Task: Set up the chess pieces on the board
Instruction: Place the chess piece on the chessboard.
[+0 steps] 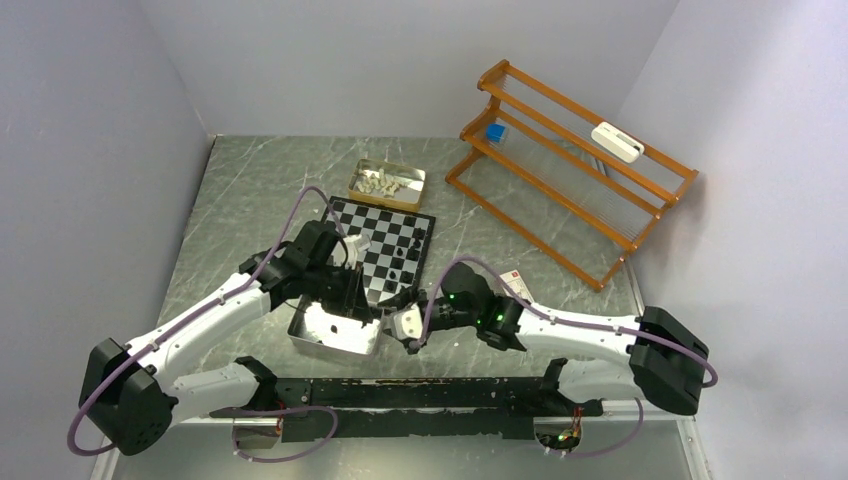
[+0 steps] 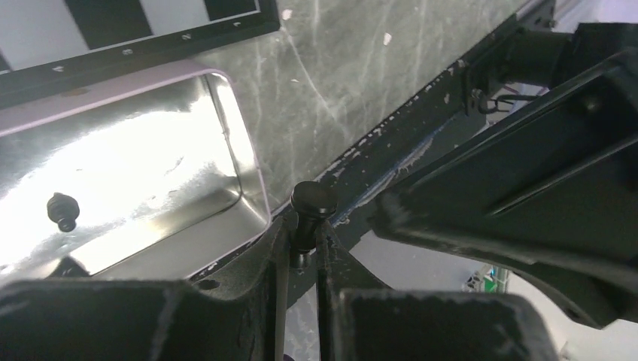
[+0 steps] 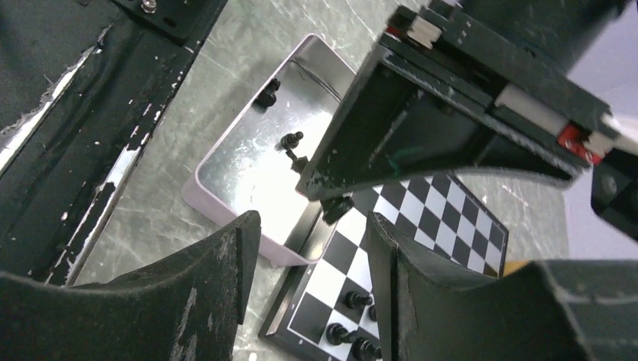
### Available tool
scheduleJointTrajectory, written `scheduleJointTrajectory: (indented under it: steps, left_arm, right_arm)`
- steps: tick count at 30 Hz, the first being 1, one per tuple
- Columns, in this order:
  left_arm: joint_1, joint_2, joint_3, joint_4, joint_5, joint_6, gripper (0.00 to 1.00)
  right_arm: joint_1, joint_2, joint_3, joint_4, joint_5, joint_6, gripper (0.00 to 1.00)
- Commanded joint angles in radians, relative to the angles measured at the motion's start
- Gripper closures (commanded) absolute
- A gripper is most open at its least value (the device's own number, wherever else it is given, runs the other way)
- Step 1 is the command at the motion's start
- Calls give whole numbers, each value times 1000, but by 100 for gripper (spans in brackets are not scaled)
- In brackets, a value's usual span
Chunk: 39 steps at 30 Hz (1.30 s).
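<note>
The chequered board (image 1: 392,240) lies mid-table with several black chess pieces (image 1: 400,268) on its right-hand squares. My left gripper (image 1: 362,300) hangs over the corner of the silver tray (image 1: 300,335) and is shut on a black chess piece (image 2: 313,201), whose round base sticks out past the fingertips. My right gripper (image 1: 412,338) is just right of it, open, with nothing between its fingers (image 3: 229,256). Ahead of its gap I see the held black piece (image 3: 338,207). Loose black pieces (image 3: 292,140) lie in the tray (image 3: 226,203); one shows in the left wrist view (image 2: 62,211). Black pieces (image 3: 353,299) stand on the board (image 3: 444,218).
A small metal tray (image 1: 412,175) of cream-white pieces sits beyond the board. An orange wire rack (image 1: 560,195) stands at the back right, holding a white box (image 1: 616,141) and a blue object (image 1: 495,131). A black base rail (image 1: 420,395) runs along the near edge.
</note>
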Motion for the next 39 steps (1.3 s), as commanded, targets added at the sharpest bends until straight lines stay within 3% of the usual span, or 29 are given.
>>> scheduleJointTrajectory:
  steps: [1,10,24,30,35,39]
  left_arm:
    - [0,-14,25,36,128,26,87]
    - [0,-12,7,80,193,20,87]
    - [0,8,45,84,198,28,86]
    - [0,-3,88,59,130,17,75]
    - [0,-59,141,20,-32,-31,59]
    - [0,-143,140,48,-125,-86,52]
  right_arm:
    - [41,24,50,-6,66,-132,43]
    - [77,68,91,-56,138,-237,49]
    - [90,68,61,-54,160,-269,82]
    - [90,63,41,15,194,-130,88]
    - [85,53,28,104,253,68,89]
    - [53,39,3,218,250,229,90]
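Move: In the left fingers already, the black chess piece has its middle about 1 cm to the right of and 1 cm below that hand's point, its base sticking out; the piece tray's middle lies some 4 cm back, 8 cm left and 13 cm below, the chessboard's 11 cm ahead, 2 cm left and 14 cm below. From the open right hand the piece is about 2 cm ahead, 3 cm to the left and 2 cm below. Bringing the chess piece over to the right hand, the left hand eases right, up and back, under 3 cm in all, then waits. The right hand edges left about 1.5 cm, rolling some 15 degrees, and pinches the piece's base end; then the left fingers open and lift away up and forward roughly 4 cm, as the right rolls back, drifting forward and keeping its hold. ##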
